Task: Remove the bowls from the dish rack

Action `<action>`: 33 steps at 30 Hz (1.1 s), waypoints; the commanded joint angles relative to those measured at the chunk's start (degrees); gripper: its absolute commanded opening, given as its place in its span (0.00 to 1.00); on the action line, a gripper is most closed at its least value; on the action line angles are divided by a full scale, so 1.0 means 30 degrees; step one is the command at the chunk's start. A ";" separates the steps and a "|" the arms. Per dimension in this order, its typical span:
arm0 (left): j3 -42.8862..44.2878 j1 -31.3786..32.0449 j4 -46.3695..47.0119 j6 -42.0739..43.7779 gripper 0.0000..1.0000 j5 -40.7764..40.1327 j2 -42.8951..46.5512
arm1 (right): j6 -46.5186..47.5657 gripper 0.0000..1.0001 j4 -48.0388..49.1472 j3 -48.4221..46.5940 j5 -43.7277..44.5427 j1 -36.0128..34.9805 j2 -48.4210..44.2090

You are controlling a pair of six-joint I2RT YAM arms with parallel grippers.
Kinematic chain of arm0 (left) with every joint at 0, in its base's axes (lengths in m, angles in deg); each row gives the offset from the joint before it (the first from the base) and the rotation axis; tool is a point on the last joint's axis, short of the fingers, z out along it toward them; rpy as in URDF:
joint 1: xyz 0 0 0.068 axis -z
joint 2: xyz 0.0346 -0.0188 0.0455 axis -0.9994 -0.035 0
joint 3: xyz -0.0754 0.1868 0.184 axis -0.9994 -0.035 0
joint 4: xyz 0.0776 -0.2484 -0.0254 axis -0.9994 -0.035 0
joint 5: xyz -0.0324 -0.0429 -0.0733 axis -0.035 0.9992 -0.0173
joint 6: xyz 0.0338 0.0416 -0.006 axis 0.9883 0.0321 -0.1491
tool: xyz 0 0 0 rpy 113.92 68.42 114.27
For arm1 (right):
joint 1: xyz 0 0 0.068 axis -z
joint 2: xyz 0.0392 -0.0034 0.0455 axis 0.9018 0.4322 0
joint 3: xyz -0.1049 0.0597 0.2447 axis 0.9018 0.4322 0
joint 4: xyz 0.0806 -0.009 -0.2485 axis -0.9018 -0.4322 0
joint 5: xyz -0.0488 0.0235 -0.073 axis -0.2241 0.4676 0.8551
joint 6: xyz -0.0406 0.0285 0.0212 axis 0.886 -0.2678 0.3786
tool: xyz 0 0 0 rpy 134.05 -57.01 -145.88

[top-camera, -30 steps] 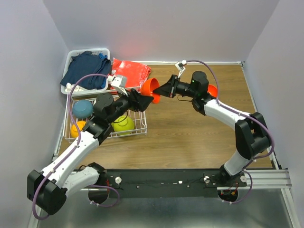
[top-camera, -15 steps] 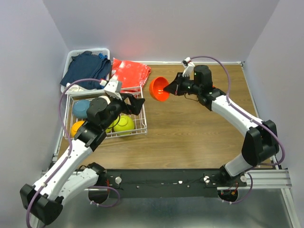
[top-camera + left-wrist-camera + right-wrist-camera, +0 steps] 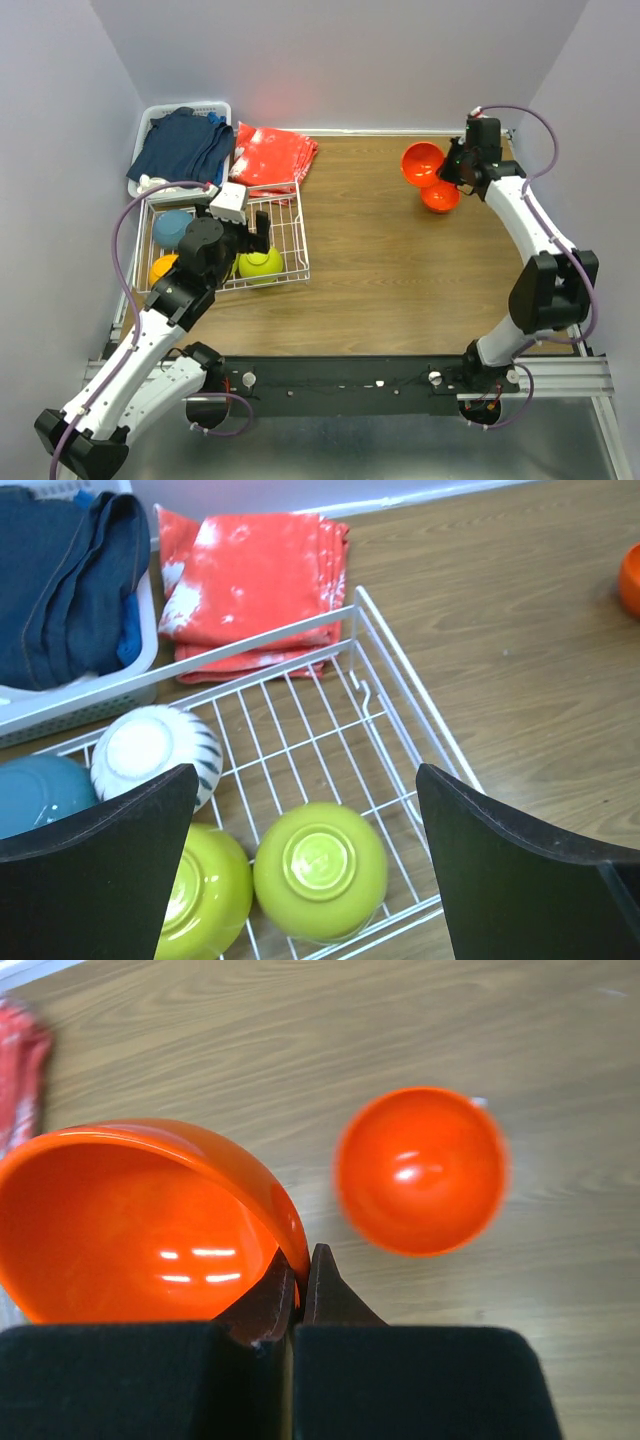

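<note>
The white wire dish rack point(image 3: 286, 222) lies at the left. It holds a blue bowl point(image 3: 172, 227), a yellow-orange bowl point(image 3: 160, 270), a white ribbed bowl point(image 3: 150, 748) and two upside-down lime green bowls point(image 3: 320, 868) point(image 3: 205, 895). My left gripper point(image 3: 307, 770) hovers open above the rack, empty, over the right-hand lime bowl point(image 3: 261, 263). At the far right my right gripper point(image 3: 300, 1260) is shut on the rim of a red-orange bowl point(image 3: 130, 1220), held tilted above the table. A second red-orange bowl point(image 3: 420, 1170) sits upright on the wood just beside it point(image 3: 440, 196).
A white plastic basket point(image 3: 190, 106) of dark blue clothes stands behind the rack. A folded red-orange cloth point(image 3: 272, 155) lies to its right, touching the rack's far side. Grey walls close in the wooden table on three sides.
The red-orange bowl passed from my left gripper to my right. The left opened and drew back over the rack. The right arm swung the bowl to the far right, beside the other one.
</note>
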 commanded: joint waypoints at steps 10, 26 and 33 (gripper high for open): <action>-0.0679 -0.0127 -0.1032 0.0439 0.99 -0.3010 0.1350 | -0.0661 0.01 -0.4314 -0.4573 -0.0090 0.4601 0.6838; -0.0708 -0.0127 -0.1090 0.0586 0.99 -0.2951 0.1204 | 0.0334 0.44 -0.6074 -0.5893 -0.1614 0.4720 0.8894; -0.0708 -0.0156 -0.1119 0.0469 0.99 -0.2659 0.0970 | 0.0511 0.78 -0.6368 -0.5836 -0.0913 0.4749 0.7988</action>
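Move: Out over the right part of the table, the right hand still pinches an orange bowl by its right rim. The other orange bowl, standing open side up, lies about 5 cm to the hand's right, some 3 cm ahead and roughly 17 cm below, with nothing else near. From the empty left hand, that standing bowl is about 50 cm to the right, 19 cm farther out and 23 cm lower. Swinging right about 11 cm while sinking some 13 cm, the right hand takes its bowl down onto the standing one, tipping its fingers about 25 degrees further downward. Near the bottom it stops, then opens wide and lets go of the rim, staying low around it. The open left hand eases about 3 cm left over the rack and then holds still. ##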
